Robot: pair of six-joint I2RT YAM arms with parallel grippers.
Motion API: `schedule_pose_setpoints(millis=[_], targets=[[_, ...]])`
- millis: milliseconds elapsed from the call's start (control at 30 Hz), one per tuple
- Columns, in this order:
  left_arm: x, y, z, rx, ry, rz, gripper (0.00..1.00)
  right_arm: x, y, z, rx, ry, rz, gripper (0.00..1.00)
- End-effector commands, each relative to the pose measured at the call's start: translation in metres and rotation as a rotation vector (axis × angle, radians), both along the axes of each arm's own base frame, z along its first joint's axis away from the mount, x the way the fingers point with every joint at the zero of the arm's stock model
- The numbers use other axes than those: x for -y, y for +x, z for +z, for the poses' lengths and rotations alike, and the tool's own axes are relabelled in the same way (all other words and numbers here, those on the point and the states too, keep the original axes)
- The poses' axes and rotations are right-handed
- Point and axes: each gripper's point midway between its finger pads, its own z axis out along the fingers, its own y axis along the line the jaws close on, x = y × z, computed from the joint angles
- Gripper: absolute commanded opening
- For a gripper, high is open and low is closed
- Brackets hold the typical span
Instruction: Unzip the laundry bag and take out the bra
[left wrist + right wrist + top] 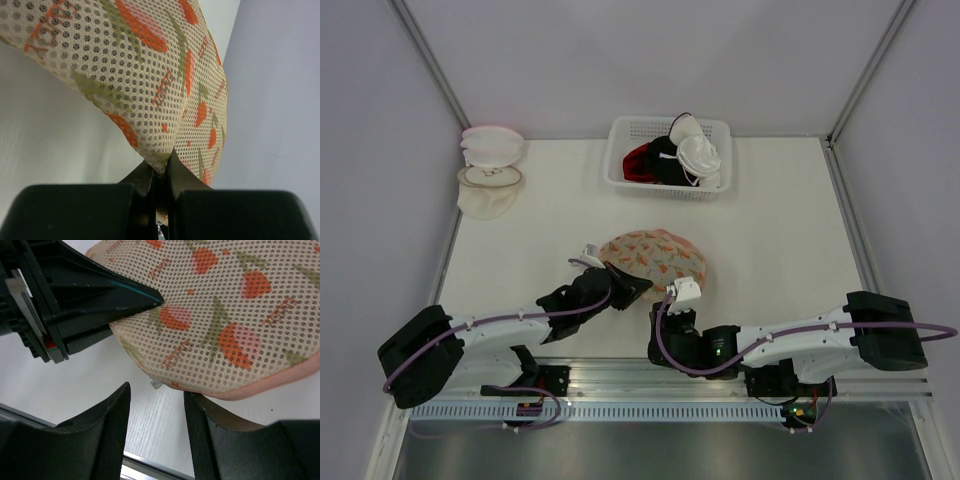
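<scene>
The laundry bag (655,260), beige mesh with orange-and-green print and pink trim, lies on the table in front of both arms. My left gripper (630,287) is shut on the bag's near left edge; in the left wrist view the mesh (150,75) is pinched between the two fingertips (161,167). My right gripper (156,390) is open, just below the bag's near edge (220,330), with a small whitish zipper tab (156,385) between the fingers. The right finger touches the pink trim. The left gripper's fingers (100,295) show in the right wrist view. The bra is hidden.
A white lattice basket (668,157) with red, black and white garments stands at the back centre. Two domed pouches, one pink (490,146) and one cream with a dark print (488,190), lie at the back left. Grey walls surround the table; a metal rail (650,375) runs along the near edge.
</scene>
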Motion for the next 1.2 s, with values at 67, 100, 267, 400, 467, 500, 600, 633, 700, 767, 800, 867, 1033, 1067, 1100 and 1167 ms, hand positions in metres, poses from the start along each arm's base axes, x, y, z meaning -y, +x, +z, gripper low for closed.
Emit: schedule_pose_setpoints(millis=[67, 100, 267, 400, 467, 500, 600, 633, 700, 767, 800, 867, 1033, 1067, 1100, 1167], targets=[[0.005, -0.002, 0.002, -0.048, -0.068, 0.031, 0.02, -0.012, 0.010, 0.021, 0.028, 0.103, -0.016, 0.50], [0.004, -0.003, 0.001, -0.049, -0.069, 0.031, 0.02, -0.013, 0.010, 0.023, 0.030, 0.111, -0.019, 0.49], [0.005, -0.004, 0.000, -0.051, -0.085, 0.024, 0.02, -0.002, 0.017, 0.017, 0.033, 0.068, -0.076, 0.39], [0.007, -0.005, 0.002, -0.049, -0.090, 0.016, 0.02, 0.006, 0.020, 0.010, 0.029, 0.040, -0.114, 0.26], [0.007, -0.006, 0.001, -0.049, -0.091, 0.011, 0.02, 0.009, 0.020, 0.008, 0.026, 0.037, -0.120, 0.17], [0.007, -0.006, 0.000, -0.051, -0.089, 0.011, 0.02, 0.010, 0.020, 0.007, 0.024, 0.037, -0.120, 0.14], [0.006, -0.007, -0.003, -0.053, -0.090, 0.013, 0.02, 0.016, 0.019, 0.005, 0.019, 0.033, -0.127, 0.00], [0.006, -0.006, -0.002, -0.052, -0.090, 0.014, 0.02, 0.017, 0.018, 0.005, 0.014, 0.033, -0.123, 0.00], [0.006, -0.007, -0.002, -0.048, -0.089, 0.012, 0.02, 0.022, 0.018, 0.004, 0.013, 0.027, -0.126, 0.01], [0.006, -0.007, -0.002, -0.045, -0.085, 0.008, 0.02, 0.028, 0.017, 0.003, 0.009, 0.008, -0.127, 0.00], [0.006, -0.007, -0.001, -0.042, -0.084, 0.006, 0.02, 0.031, 0.016, 0.004, 0.005, 0.012, -0.130, 0.01], [0.006, -0.007, -0.001, -0.033, -0.075, 0.000, 0.02, 0.038, 0.015, 0.002, -0.003, -0.013, -0.132, 0.00], [0.008, -0.005, 0.006, 0.040, -0.020, -0.058, 0.02, 0.052, 0.012, 0.001, -0.035, -0.064, -0.147, 0.00], [0.006, -0.007, 0.002, 0.036, 0.008, -0.074, 0.02, 0.057, 0.009, -0.001, -0.049, -0.095, -0.144, 0.01], [0.006, -0.006, 0.003, 0.065, 0.035, -0.099, 0.02, 0.060, 0.008, -0.002, -0.058, -0.101, -0.148, 0.00], [0.001, -0.004, 0.000, 0.064, 0.046, -0.122, 0.02, 0.067, 0.004, -0.004, -0.081, -0.124, -0.141, 0.00]])
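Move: The zipper pull hangs at the bag's near edge, about 1 cm ahead of the right fingertips, level with them and between the open fingers' lines. The left fingertips, shut on the bag's fabric, are some 5 cm ahead and 4 cm left of the right hand; the laundry bag's middle is about 11 cm ahead, 3 cm left and 4 cm below. From the left hand the pull lies about 5 cm back, 4 cm right, slightly lower. The right fingers shut on the zipper pull, then tug some 3 cm right; the left keeps its pinch. ##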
